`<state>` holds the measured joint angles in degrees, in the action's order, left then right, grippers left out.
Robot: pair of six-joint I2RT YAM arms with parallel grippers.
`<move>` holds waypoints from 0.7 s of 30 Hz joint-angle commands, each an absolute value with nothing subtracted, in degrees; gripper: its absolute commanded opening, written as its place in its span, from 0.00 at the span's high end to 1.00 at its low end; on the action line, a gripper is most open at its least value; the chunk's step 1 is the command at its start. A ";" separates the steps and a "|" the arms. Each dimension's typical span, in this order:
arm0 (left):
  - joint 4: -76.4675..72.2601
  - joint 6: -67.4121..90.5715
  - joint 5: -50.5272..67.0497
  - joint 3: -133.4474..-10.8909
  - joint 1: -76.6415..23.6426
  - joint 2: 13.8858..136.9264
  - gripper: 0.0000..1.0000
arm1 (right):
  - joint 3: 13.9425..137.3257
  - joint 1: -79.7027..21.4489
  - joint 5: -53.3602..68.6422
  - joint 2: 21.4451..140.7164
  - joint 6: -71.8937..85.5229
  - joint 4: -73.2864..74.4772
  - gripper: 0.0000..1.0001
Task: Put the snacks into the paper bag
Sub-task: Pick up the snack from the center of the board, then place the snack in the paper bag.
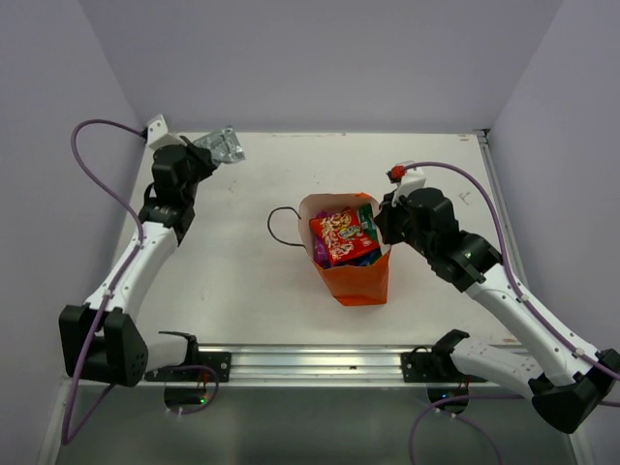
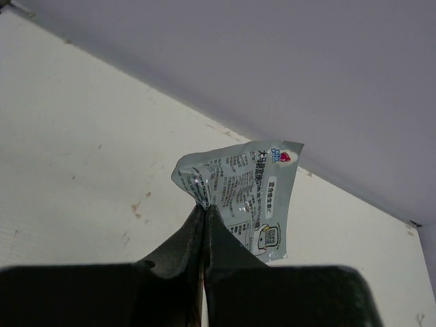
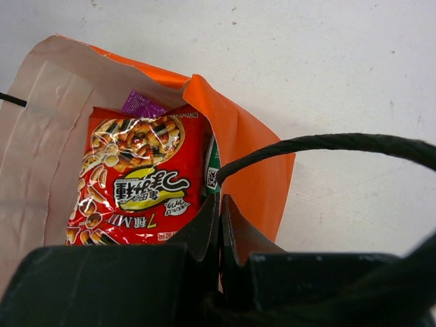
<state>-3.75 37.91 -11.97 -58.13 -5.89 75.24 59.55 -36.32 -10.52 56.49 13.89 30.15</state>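
The orange paper bag (image 1: 356, 283) stands open at the table's middle. A red snack packet (image 1: 342, 235) lies on top inside it, with a purple packet (image 3: 139, 104) and a green-and-white one (image 3: 213, 163) showing at its edges. My right gripper (image 3: 219, 199) is shut on the bag's right rim (image 3: 252, 157), just under a black cord handle (image 3: 327, 144). At the far left corner my left gripper (image 2: 205, 206) is shut on the corner of a silver-grey packet (image 2: 245, 197), and the rest of that packet (image 1: 221, 145) sticks out beyond the fingertips.
The bag's other cord handle (image 1: 281, 228) sticks out in the air to its left. Purple side walls close in the table on the left, back and right. A metal rail (image 1: 310, 363) runs along the near edge between the arm bases.
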 commanded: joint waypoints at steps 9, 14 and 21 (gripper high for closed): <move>-0.09 21.98 3.94 -61.95 -14.32 58.37 1.00 | 60.21 -36.47 -12.04 55.28 13.89 29.00 1.00; 5.18 18.90 9.05 -64.51 -23.08 57.66 1.00 | 60.29 -36.47 -12.30 55.72 14.33 28.65 1.00; 10.18 14.42 4.67 -70.21 -39.18 63.26 1.00 | 61.08 -36.47 -12.22 56.08 14.59 29.26 1.00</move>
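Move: The left hand already holds the silver snack pinched by one end, high over the far left of the table. The paper bag's open mouth lies about 33 cm to its right, 17 cm back and slightly below. The red snack on top inside is some 34 cm right and 19 back, a little lower; the bag's left handle is about 20 cm right, 16 back. From the right hand, still pinching the rim, the mouth is roughly 12 cm left, about level ahead. Still pinching the snack, the left hand rises and swings about 20 cm right and 15 back towards the bag. ##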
